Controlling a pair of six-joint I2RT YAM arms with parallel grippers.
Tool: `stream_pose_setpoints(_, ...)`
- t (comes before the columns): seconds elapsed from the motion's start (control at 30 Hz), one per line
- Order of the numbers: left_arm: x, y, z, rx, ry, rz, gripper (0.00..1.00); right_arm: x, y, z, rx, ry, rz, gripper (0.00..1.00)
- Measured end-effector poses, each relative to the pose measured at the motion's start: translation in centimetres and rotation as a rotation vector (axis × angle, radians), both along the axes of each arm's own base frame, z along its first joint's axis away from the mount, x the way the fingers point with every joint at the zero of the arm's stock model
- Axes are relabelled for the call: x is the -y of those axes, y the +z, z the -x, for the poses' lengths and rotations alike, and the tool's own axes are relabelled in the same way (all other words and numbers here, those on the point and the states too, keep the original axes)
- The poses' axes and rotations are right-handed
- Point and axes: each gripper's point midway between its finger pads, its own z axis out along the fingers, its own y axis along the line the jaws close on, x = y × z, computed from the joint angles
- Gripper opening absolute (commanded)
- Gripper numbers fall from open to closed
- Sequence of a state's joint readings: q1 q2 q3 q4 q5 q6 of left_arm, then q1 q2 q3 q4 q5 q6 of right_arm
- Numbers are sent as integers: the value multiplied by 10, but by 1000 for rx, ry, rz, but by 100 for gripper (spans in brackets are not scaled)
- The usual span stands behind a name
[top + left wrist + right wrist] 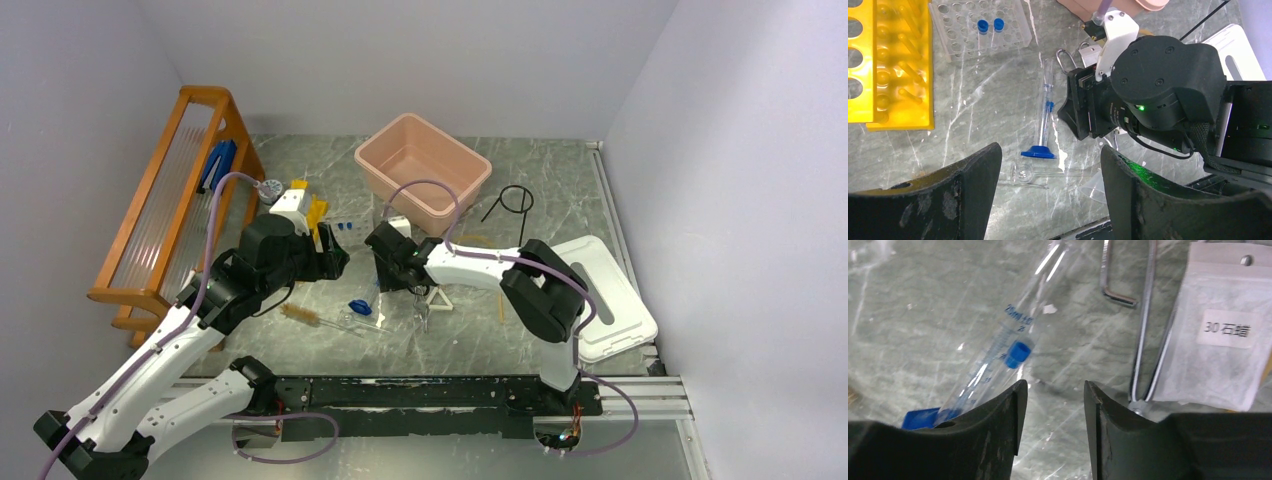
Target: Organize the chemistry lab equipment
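Observation:
A clear graduated cylinder (1046, 107) with a blue base (1038, 151) lies flat on the marble table. My left gripper (1050, 151) hovers over its base end, open and holding nothing. My right gripper (1054, 386) hangs low beside the same cylinder (1013, 342), also open and empty. Metal tongs (1144, 315) lie just to its right. A yellow tube rack (893, 65) stands beside a clear rack (963, 40) holding two blue-capped tubes (989, 25). A brown-bristle brush (300, 315), a white triangle (438, 298) and a black wire tripod (512, 200) lie on the table.
A pink tub (470, 185) stands at the back centre and a white lid (610, 300) lies at the right. A wooden rack (170, 200) lines the left wall. A labelled white packet (1223, 355) lies by the tongs. A clear funnel (1093, 187) and thin glassware (1023, 172) sit near the cylinder's base.

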State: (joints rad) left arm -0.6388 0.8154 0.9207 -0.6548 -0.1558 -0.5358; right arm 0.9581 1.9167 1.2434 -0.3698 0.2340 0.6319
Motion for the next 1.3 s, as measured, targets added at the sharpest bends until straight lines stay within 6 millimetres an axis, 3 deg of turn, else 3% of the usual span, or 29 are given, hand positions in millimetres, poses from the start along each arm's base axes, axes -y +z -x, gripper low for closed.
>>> stream_pose_setpoints(0.27,0,0,0,0,0,0,76,-20,5,14,-50,36,-84,49)
stream_pose_setpoints(0.57,0,0,0,0,0,0,76,-39,16,8,-41,30,-139,50)
stream_pose_setpoints(0.8,0,0,0,1,0,-1,76,-45,-2,9,-20,27,-74,45)
stream_pose_setpoints(0.97,0,0,0,1,1,-1,76,-43,-4,10,15,18,-25,44)
stream_pose_setpoints(1.17,0,1,0,3,0,0,76,-39,-5,6,50,0,27,22)
stream_pose_setpoints(1.3,0,1,0,3,1,1,76,-34,-6,3,64,-13,48,15)
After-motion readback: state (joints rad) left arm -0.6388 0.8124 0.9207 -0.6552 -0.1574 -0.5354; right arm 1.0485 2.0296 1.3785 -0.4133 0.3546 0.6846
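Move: The small tube with the blue cap lies about 3 cm to the right hand's left, 1 cm back and just below the half-open fingers. The measuring cylinder lies along the far side of the tube, its middle roughly 4 cm left and 2 cm ahead of the hand. The metal tongs are some 4 cm right and 3 cm ahead, and the powder bag about 7 cm right and 6 cm ahead. From the idle left hand, the tube is roughly 9 cm right, 2 cm ahead and 22 cm below. The right fingers close on the sides of the blue-capped tube, pinching it below the cap. To get there the half-open hand sweeps about 4.5 cm left against the measuring cylinder, rolling its left side up some 8 degrees and rising slightly, then sinks about 2 cm beside the cylinder, rolls back past level and eases a centimetre right as it shuts. ##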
